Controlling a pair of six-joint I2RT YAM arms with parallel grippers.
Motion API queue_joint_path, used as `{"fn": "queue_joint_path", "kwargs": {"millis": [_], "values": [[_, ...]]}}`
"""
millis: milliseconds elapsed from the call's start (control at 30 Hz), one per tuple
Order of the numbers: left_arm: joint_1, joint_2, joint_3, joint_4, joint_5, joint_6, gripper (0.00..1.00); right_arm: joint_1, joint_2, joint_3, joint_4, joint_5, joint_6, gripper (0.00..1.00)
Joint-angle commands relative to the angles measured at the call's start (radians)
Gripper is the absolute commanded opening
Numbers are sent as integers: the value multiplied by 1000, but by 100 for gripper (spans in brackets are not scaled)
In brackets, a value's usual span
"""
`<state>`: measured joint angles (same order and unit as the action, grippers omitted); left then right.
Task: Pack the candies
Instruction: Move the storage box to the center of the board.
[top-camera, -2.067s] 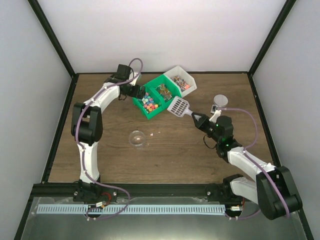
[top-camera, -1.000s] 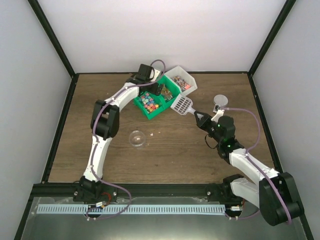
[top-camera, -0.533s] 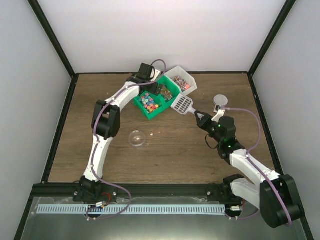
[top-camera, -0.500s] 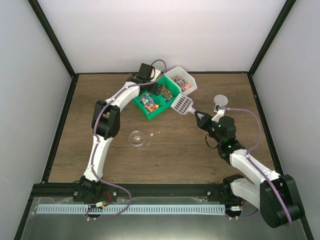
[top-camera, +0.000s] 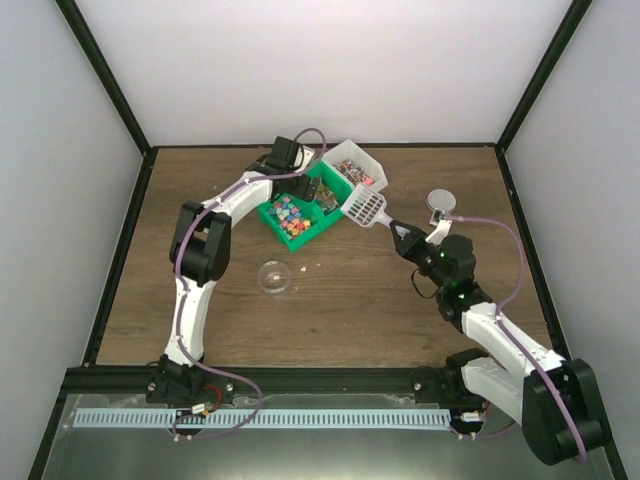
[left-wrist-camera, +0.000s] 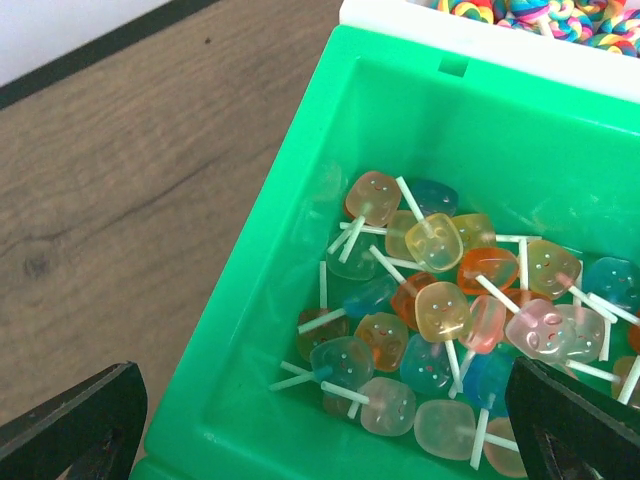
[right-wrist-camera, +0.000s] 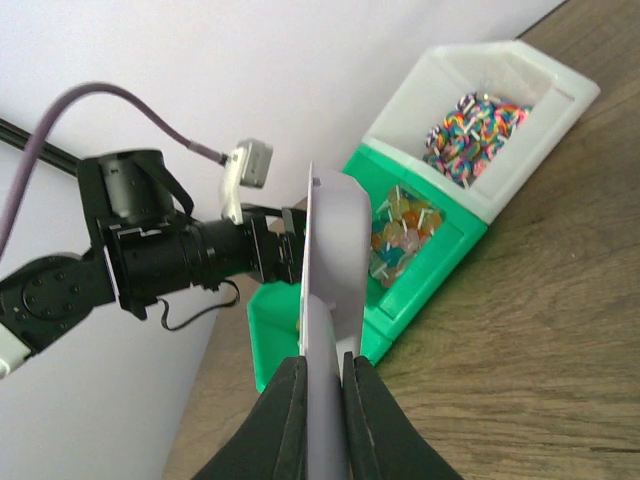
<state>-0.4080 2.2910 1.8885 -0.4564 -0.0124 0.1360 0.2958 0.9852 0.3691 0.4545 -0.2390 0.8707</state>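
The candies (top-camera: 288, 210), tiny bright sweets, fill the nearer green bin (top-camera: 300, 232). My left gripper (top-camera: 305, 186) stands open over the second green bin (left-wrist-camera: 290, 230), which holds translucent lollipops (left-wrist-camera: 440, 310). Its fingertips (left-wrist-camera: 70, 425) show only at the bottom corners of the left wrist view, with nothing between them. My right gripper (top-camera: 392, 228) is shut on the handle of the grey scoop (top-camera: 366, 208), which hangs just right of the green bins. In the right wrist view the scoop (right-wrist-camera: 335, 250) stands edge-on between the shut gripper (right-wrist-camera: 322, 390).
A white bin (top-camera: 358, 167) of rainbow swirl lollipops (right-wrist-camera: 465, 135) sits behind the green bins. A clear round container (top-camera: 275, 277) stands mid-table, and a round lid (top-camera: 441, 202) lies at the right. Small crumbs (top-camera: 306, 267) lie beside the container.
The bins have slid a little to the left and toward the front with the left gripper. The left arm's elbow swung left. The right arm and scoop have barely moved.
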Motion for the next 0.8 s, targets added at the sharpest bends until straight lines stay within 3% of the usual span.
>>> {"fn": "queue_joint_path", "kwargs": {"millis": [0,433,767], "values": [[5,-16,-144,-95,-18,-8,100,-7,-43,-9,8,27,2,1],[3,-210,-423,-6,-36,-68,100,-6,-54,-22,9,32,9,1],[-4,-264,-379,34,30,-63,100,-7,12,53,-95,114,89,1]]}}
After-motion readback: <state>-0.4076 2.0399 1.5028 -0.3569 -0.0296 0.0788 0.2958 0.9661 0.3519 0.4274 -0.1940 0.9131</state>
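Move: The storage box is right at the open left fingers, which straddle its long left wall by the middle compartment: its middle is about 4 cm right and 1 cm back, some 2 cm lower. The board's centre is roughly 17 cm back and 3 cm right; the glass jar about 26 cm back and 9 cm left. The scoop head hovers some 13 cm back, 13 cm right and 11 cm higher. From the right hand, the box lies about 20 cm ahead, 18 cm left, 17 cm down. The storage box is dragged level over the board by the left hand, mostly back towards the robot, about 6 cm, and some 3 cm to the left, towards the glass jar. The fingers stay wide open, still straddling the green wall without pinching it; the wrist hardly turns, and the hand comes to rest at the end. ##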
